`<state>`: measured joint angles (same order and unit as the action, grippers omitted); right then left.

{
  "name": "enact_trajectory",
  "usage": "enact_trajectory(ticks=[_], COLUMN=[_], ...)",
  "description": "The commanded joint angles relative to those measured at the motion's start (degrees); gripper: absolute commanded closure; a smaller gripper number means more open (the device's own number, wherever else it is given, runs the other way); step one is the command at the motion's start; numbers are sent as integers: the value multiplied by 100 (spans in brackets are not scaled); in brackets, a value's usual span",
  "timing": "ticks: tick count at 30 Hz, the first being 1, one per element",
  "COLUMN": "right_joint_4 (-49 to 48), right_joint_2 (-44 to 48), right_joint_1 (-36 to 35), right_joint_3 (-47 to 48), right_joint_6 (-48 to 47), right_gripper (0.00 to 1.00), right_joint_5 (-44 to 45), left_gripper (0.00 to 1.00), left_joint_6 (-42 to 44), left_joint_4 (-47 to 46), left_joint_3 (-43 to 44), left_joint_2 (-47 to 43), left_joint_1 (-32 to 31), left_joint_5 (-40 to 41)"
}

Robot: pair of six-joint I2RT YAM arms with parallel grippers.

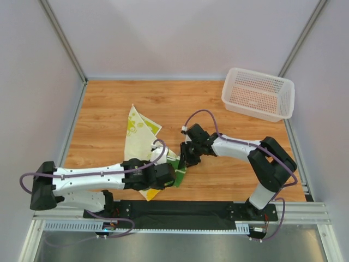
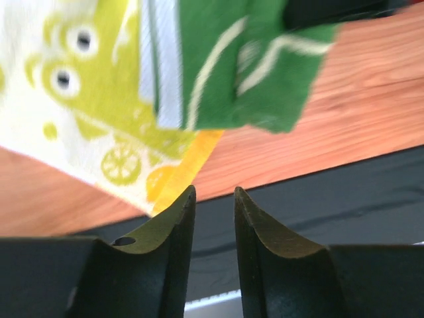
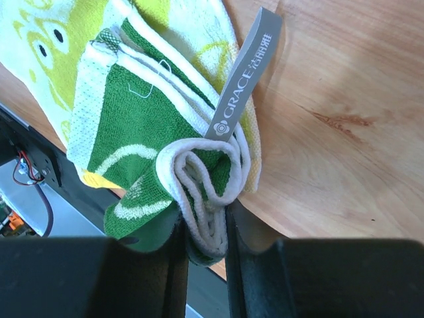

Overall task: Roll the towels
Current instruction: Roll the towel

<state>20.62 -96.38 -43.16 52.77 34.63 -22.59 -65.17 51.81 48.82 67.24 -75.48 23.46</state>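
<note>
The dark green towel with white lines is bunched into a loose roll, lifted slightly off the wood. My right gripper is shut on its curled white-edged end; a grey label sticks up from it. In the top view the right gripper sits just above the green towel. The cream-yellow towel with lime patterns lies spread beneath and to the left. My left gripper is open with nothing between its fingers, just short of the green towel and the cream towel.
A white perforated basket stands at the back right of the wooden table. A black strip runs along the table's near edge, right under the left gripper. Grey walls close in the left, right and back.
</note>
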Motion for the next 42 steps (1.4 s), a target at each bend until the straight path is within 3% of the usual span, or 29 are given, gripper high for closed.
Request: enact_trajectory(ticks=[1, 7, 12, 30, 40, 42], right_joint_4=[275, 416, 416, 557, 750, 759], right_joint_2=[5, -48, -48, -65, -162, -197], right_joint_1=[-105, -158, -158, -158, -158, -158], right_joint_3=[216, 321, 304, 453, 699, 708], right_joint_6=[-115, -132, -150, -229, -273, -308], right_gripper=[92, 93, 93, 93, 93, 93], right_joint_5=[88, 53, 18, -26, -44, -79], left_gripper=[62, 51, 46, 37, 37, 41], left_joint_6=[820, 2145, 2438, 1534, 1129, 1059], left_joint_4=[-127, -1312, -1885, -1990, -2386, -2395], left_joint_3=[751, 1271, 1376, 383, -179, -320], left_joint_2=[394, 1492, 2161, 2706, 2935, 2900], left_joint_1=[-501, -977, -995, -986, -995, -995], left_joint_5=[1315, 1697, 1600, 1829, 1398, 1407])
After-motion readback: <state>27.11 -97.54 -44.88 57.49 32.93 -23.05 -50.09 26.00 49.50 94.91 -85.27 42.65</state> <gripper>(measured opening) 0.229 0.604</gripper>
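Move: The near end of the green towel's roll lies from the left hand about 9 cm to the right, 3 cm ahead and 9 cm below. The right gripper already pinches the roll farther out, 9 cm ahead and 10 cm right of the left hand, 7 cm down. The towel's flat part is 6 cm ahead, 4 cm right. The yellow towel's middle is 10 cm ahead, 5 cm left, both about 10 cm down. From the right hand the roll's near end sits some 5 cm back, 2 cm left, slightly below. Over the green roll's near end the left hand arcs: up about 3 cm while swinging some 11 cm right, then down roughly 10 cm, coming back left about 3 cm and edging forward. It turns clockwise, its fingertips swinging forward about 20 degrees, and the fingers spread wider to straddle the roll. The right hand keeps its pinch, easing about 1 cm back and up. ##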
